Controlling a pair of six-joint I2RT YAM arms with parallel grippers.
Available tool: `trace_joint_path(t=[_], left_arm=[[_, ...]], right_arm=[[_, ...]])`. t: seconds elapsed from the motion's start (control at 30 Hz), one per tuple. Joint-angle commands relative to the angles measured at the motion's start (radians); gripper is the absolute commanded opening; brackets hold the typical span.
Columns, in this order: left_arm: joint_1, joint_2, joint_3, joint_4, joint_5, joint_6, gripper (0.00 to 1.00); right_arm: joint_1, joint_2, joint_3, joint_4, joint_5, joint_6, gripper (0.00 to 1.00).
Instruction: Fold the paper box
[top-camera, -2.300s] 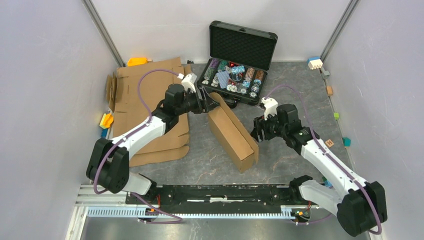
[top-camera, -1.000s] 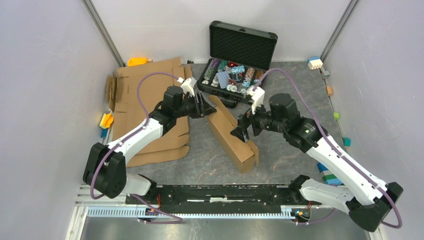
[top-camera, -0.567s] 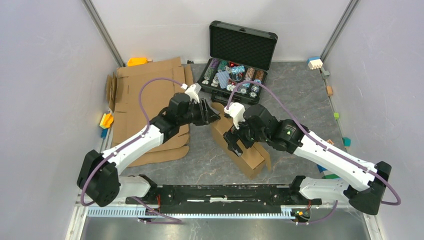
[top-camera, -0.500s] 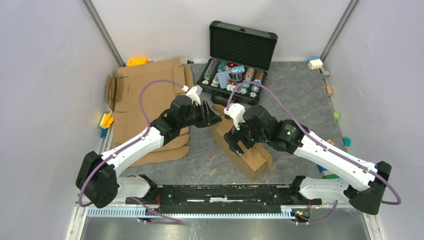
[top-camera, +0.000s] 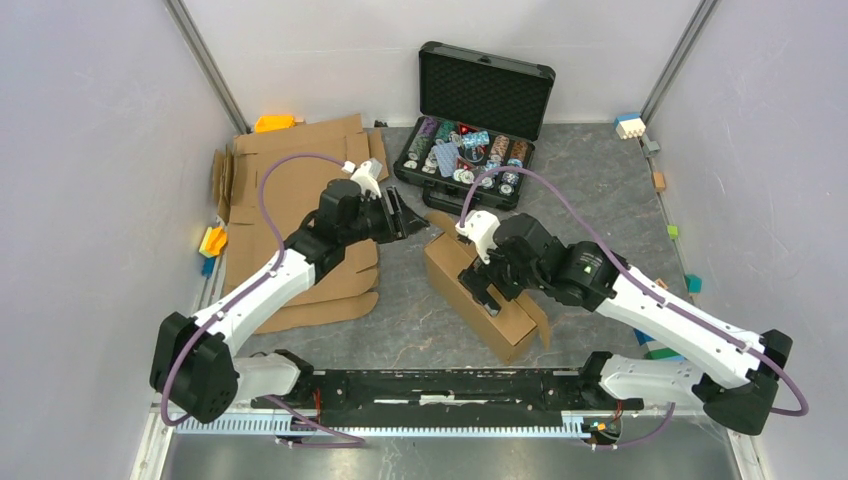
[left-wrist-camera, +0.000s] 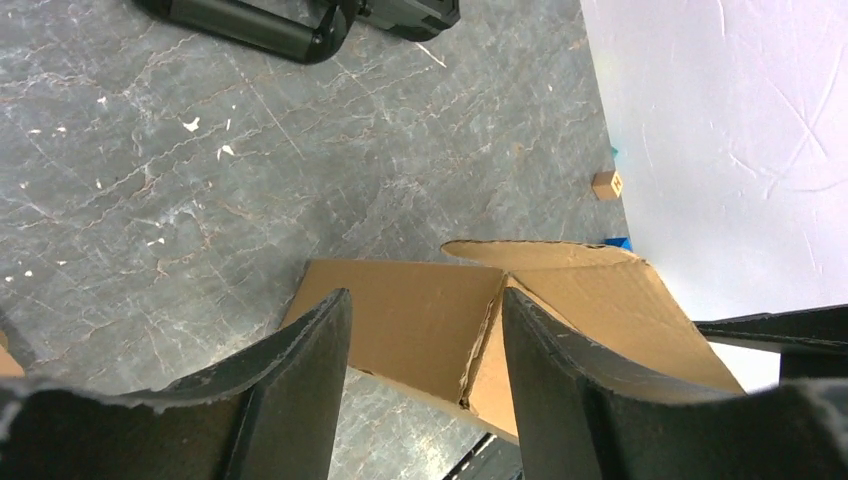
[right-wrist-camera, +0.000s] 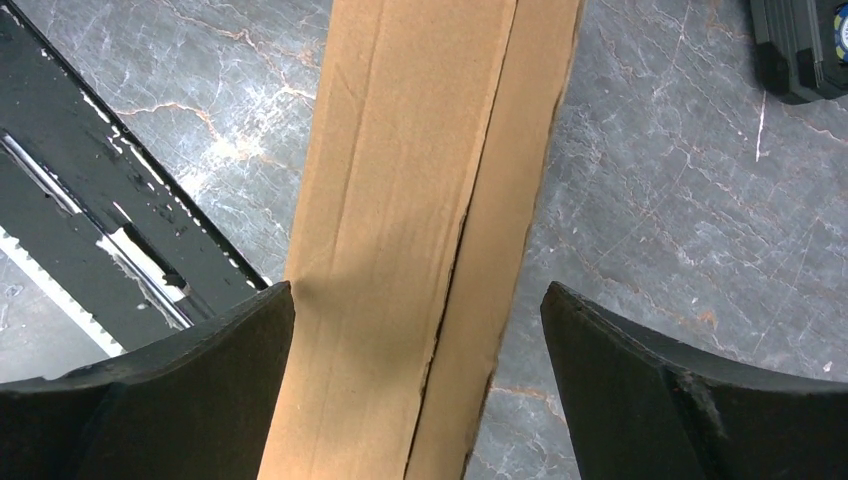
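Note:
The paper box (top-camera: 483, 297), plain brown cardboard, lies slantwise in the middle of the table, its long top flaps down with a seam along them (right-wrist-camera: 400, 150). One end flap sticks out at the near right end, another at the far end. My right gripper (top-camera: 482, 290) hovers over the box's middle, jaws wide open and straddling its top (right-wrist-camera: 418, 292); the left fingertip (right-wrist-camera: 262, 318) overlaps the box's edge. My left gripper (top-camera: 405, 213) stands open just left of the box's far end, nothing between its fingers (left-wrist-camera: 425, 300); the box's end (left-wrist-camera: 400, 310) shows beyond them.
An open black case (top-camera: 470, 150) with chips stands behind the box, its handle (left-wrist-camera: 250, 25) facing it. Flat cardboard sheets (top-camera: 300, 190) lie at the left. Small coloured blocks (top-camera: 630, 125) dot the right edge. A black rail (top-camera: 440, 385) runs along the front.
My right arm swung left over the box and the top flaps went down. My left gripper let go of the far end, drew back left and is opening.

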Motion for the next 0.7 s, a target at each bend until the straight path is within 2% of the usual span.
trace_joint_path(t=[0.0, 0.13, 0.2, 0.37, 0.43, 0.57, 0.67], left_arm=[[0.017, -0.018, 0.046, 0.021, 0.07, 0.068, 0.65], [0.052, -0.026, 0.063, 0.018, 0.064, 0.14, 0.7], [0.063, -0.03, 0.085, 0.016, 0.057, 0.21, 0.76], [0.09, -0.014, 0.142, 0.039, 0.115, 0.345, 0.84], [0.119, 0.002, 0.146, 0.072, 0.173, 0.335, 0.84], [0.172, 0.062, 0.14, 0.242, 0.315, 0.261, 0.85], [0.181, 0.125, 0.17, 0.269, 0.387, 0.237, 0.84]], right_arm=[[0.006, -0.041, 0.033, -0.022, -0.009, -0.003, 0.98], [0.006, -0.036, 0.06, -0.072, -0.015, 0.02, 0.98], [0.007, -0.045, 0.056, -0.084, -0.007, 0.036, 0.98], [0.017, -0.053, 0.086, -0.1, -0.049, 0.073, 0.98], [0.035, -0.034, 0.113, -0.127, -0.021, 0.099, 0.98], [0.093, 0.014, 0.151, -0.175, 0.062, 0.131, 0.98], [0.123, 0.034, 0.156, -0.178, 0.068, 0.145, 0.98]])
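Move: Under the right hand, between and below its open fingers, the paper box lies aslant, its middle about 3 cm ahead, 2 cm left and 8 cm down; its near flap sticks out some 6 cm back and 10 cm to the hand's right. From the left hand, the box's middle is roughly 14 cm back, 13 cm right and 10 cm lower. The chip case lies about 17 cm ahead of the left hand, 9 cm right and 14 cm below. Backing away from the far end of the paper box, the left hand rises about 6 cm and reaches some 5 cm forward, drifting a little left, while its fingers open wider and tip up about 20 degrees. The right hand, still wide open over the box, eases back about 3 cm towards the box's near end, lifting some 2 cm late on; whether it touches the cardboard can't be told. ##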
